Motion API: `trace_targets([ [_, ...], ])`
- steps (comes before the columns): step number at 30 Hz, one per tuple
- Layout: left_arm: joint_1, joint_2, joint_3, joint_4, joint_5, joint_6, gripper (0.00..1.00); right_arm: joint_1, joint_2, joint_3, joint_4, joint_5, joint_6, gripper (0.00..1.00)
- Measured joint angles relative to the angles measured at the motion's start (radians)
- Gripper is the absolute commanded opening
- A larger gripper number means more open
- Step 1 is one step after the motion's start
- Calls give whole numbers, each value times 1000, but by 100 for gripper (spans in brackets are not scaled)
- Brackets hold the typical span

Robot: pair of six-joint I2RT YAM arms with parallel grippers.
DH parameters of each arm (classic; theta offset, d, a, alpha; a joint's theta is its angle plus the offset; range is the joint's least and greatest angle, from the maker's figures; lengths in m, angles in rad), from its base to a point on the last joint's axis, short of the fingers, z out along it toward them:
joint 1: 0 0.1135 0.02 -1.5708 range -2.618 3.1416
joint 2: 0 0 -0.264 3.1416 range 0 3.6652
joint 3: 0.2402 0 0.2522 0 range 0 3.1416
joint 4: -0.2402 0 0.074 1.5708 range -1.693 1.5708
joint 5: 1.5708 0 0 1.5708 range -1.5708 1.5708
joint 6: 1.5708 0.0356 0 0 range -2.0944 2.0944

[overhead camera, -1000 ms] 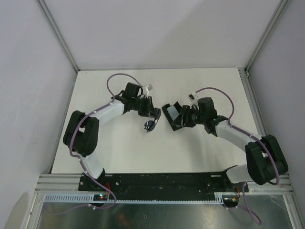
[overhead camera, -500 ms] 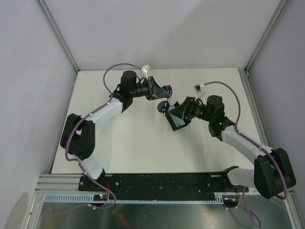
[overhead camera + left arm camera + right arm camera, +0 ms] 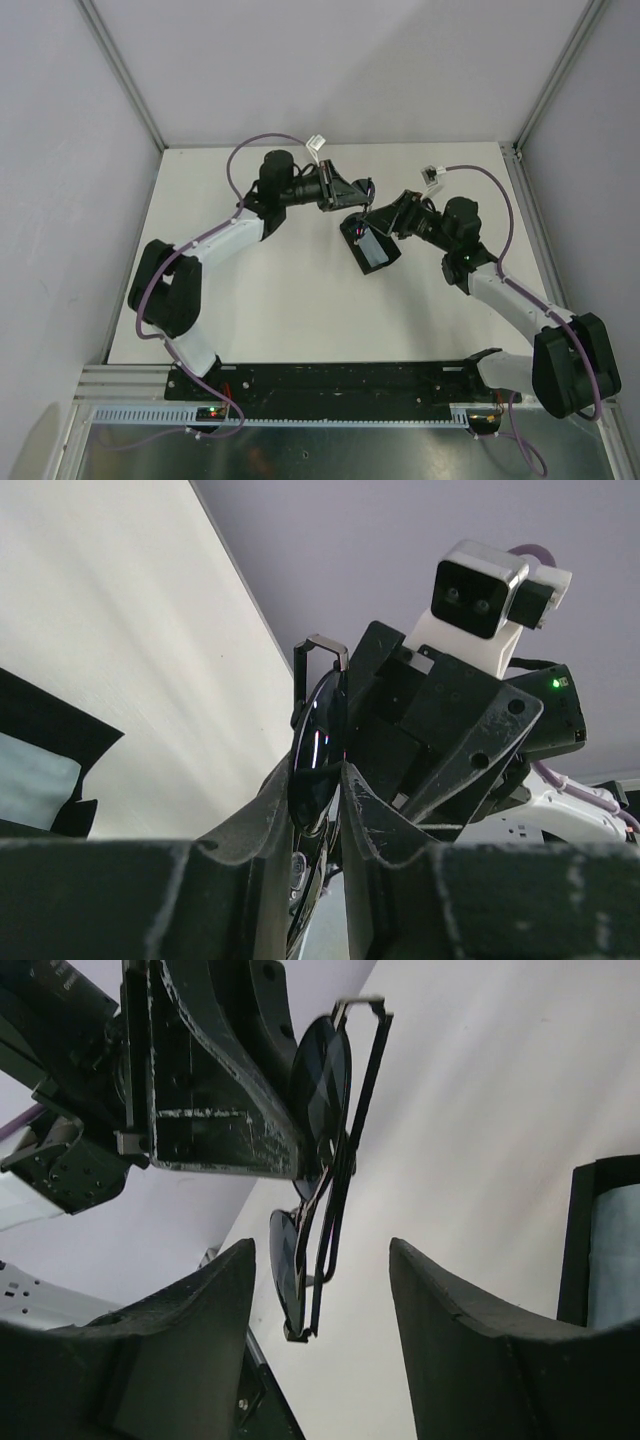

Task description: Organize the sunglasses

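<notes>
The sunglasses, folded, dark-lensed with thin black arms, hang in the air with my left gripper shut on the frame near one lens. In the top view this left gripper is raised over the back middle of the table. My right gripper faces it, open, and the lower lens hangs between its fingers without touching either. The black case lies open on the table just below both grippers, a light blue cloth inside it.
The white table has grey walls on three sides and an aluminium rail along the near edge. The case shows at the right edge of the right wrist view. Both arms meet closely above it.
My left gripper lifted the sunglasses off the table and carried them back and to the right. My right gripper came off the case, rose to face them and opened.
</notes>
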Motion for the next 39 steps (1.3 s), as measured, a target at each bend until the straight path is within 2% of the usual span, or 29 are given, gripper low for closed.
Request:
trace_targets([
  [12, -27, -2, -7, 4, 0, -10, 26, -18, 34, 0, 58, -21, 26, 34],
  [14, -28, -2, -7, 4, -1, -10, 29, -18, 37, 0, 69, -31, 29, 29],
  [18, -32, -2, -7, 7, 0, -11, 43, -20, 39, 0, 74, -39, 34, 21],
  [20, -35, -2, -7, 8, 0, -11, 50, -21, 39, 0, 70, -40, 34, 19],
  [26, -35, -2, -6, 13, 0, -10, 65, -34, 37, 0, 38, -47, 23, 15],
  [36, 48, -2, -13, -19, -11, 48, 69, -130, -7, 4, -131, -58, -52, 12],
  [39, 87, -2, -36, -90, -56, 112, 68, -162, 23, 43, -232, -47, -122, 12],
])
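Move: The left hand still holds the folded sunglasses aloft, their middle about 2 cm back and 1 cm to the right of its hand point, at its own height. From the right hand, which waits open round them, that middle is some 1 cm ahead and 2 cm to the left, level. The open black case with its blue cloth lies roughly 23 cm below the right hand, about 6 cm ahead and 1 cm to the left. The right fingers close on the sunglasses and pinch them after barely a nudge forward. The left hand, first easing back and right some 2 cm, then opens, lets go and backs out left and forward about 7 cm, sinking near the end. The right hand keeps its grip and carries them about 5 cm right, also down and a little forward. ##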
